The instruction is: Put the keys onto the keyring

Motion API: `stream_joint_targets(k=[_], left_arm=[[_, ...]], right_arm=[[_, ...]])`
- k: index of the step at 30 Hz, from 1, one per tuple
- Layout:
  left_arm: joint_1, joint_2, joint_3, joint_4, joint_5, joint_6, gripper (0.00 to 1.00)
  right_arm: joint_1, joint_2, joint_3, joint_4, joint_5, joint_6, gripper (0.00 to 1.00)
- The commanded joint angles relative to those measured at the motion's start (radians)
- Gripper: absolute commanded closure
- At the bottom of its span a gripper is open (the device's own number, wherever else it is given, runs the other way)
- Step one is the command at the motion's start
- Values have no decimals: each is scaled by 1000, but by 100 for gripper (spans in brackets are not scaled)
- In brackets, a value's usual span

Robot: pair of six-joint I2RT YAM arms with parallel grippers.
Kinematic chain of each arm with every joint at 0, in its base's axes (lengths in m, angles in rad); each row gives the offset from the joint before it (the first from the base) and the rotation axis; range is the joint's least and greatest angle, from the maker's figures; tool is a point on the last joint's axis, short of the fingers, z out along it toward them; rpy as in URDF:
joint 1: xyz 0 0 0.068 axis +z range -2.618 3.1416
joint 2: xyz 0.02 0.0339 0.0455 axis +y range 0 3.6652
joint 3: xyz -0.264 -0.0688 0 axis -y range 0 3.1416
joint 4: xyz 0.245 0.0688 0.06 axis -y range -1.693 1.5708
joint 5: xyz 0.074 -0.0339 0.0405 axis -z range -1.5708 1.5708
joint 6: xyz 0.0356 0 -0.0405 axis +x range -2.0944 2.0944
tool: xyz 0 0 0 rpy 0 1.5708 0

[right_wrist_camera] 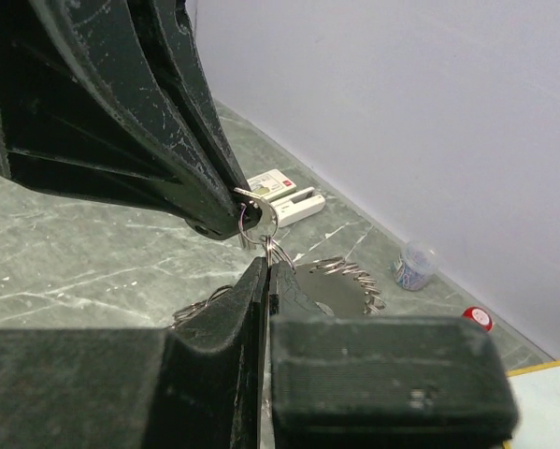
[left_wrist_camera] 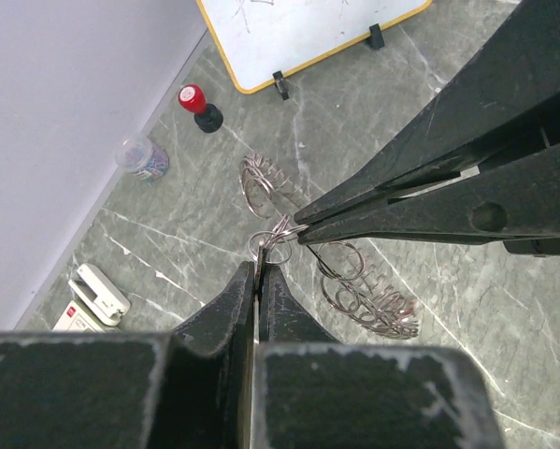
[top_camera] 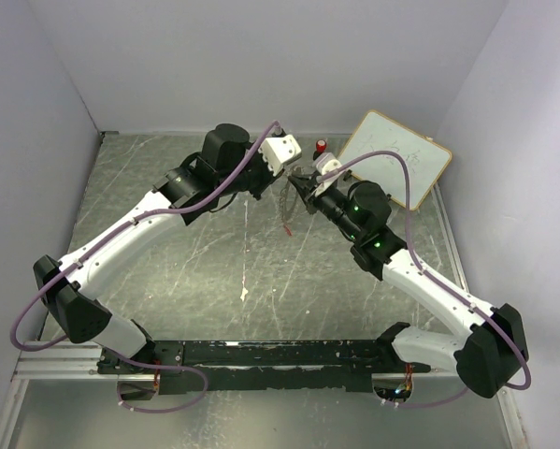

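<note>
My two grippers meet tip to tip above the table's far middle. The left gripper [top_camera: 289, 176] [left_wrist_camera: 261, 266] is shut on a thin silver strip seen edge-on, apparently a key [left_wrist_camera: 253, 309], with a small split ring [left_wrist_camera: 270, 245] at its tip. The right gripper [top_camera: 300, 184] [right_wrist_camera: 269, 262] is shut on a loop of the keyring [left_wrist_camera: 373, 299] [right_wrist_camera: 350, 273], whose jagged coils hang below the tips [top_camera: 287, 211]. A reddish spot [left_wrist_camera: 409, 311] shows among the coils. The key heads are hidden.
A yellow-framed whiteboard [top_camera: 396, 159] leans at the far right. A red-topped black cylinder [top_camera: 321, 146] [left_wrist_camera: 199, 106] stands beside it. A small jar of clips [left_wrist_camera: 141, 157] and a white stapler [left_wrist_camera: 100, 292] lie along the back wall.
</note>
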Motion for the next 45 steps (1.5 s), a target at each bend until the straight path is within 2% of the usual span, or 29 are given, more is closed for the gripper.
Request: stream_joint_targets(k=[1, 9, 16, 17, 19, 21, 25, 31, 37, 45], left_arm=[[3, 7, 43, -9, 26, 12, 93], [2, 27, 60, -30, 39, 15, 93], [2, 14, 77, -10, -24, 7, 93], [1, 12, 83, -7, -44, 6, 93], [1, 18, 107, -16, -70, 9, 93], [2, 31, 127, -30, -81, 14, 93], [1, 84, 158, -60, -76, 18, 93], [2, 181, 174, -86, -93, 15, 93], [2, 273, 175, 1, -24, 11, 93], [1, 548, 447, 23, 31, 27, 93]], right_arm=[[0, 2, 43, 42, -1, -7, 100], [-1, 15, 57, 41, -11, -8, 100], [-1, 0, 47, 4, 37, 20, 100], [-1, -2, 51, -25, 106, 39, 96], [0, -2, 61, -105, 230, 73, 81], [-1, -21, 42, -160, 304, 88, 75], [-1, -127, -73, -120, 379, 123, 57], [0, -250, -143, -126, 497, 157, 52], [0, -355, -214, -109, 536, 127, 49], [-1, -467, -235, -151, 580, 86, 48]])
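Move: Both closed grippers hold small rings at the top of the keyring, which hangs with its middle about 7 cm straight below either hand; the red key dangles roughly 17 cm below the left one. On the table nearly 30 cm below that hand, the red stamp stands some 20 cm ahead and 13 cm to the right, the clear jar about 25 cm ahead and 4 cm to the right. The whiteboard is some 19 cm ahead of the right gripper and 35 cm to its right. Hold both grippers nearly still at first, then open the right one about halfway to let go of its ring and draw it away to the right, some 13 cm, turning it about 30 degrees clockwise. Keep the left fingers shut on the keyring and, after a slight rise, carry it down about 10 cm, forward and to the right, towards the red stamp. ##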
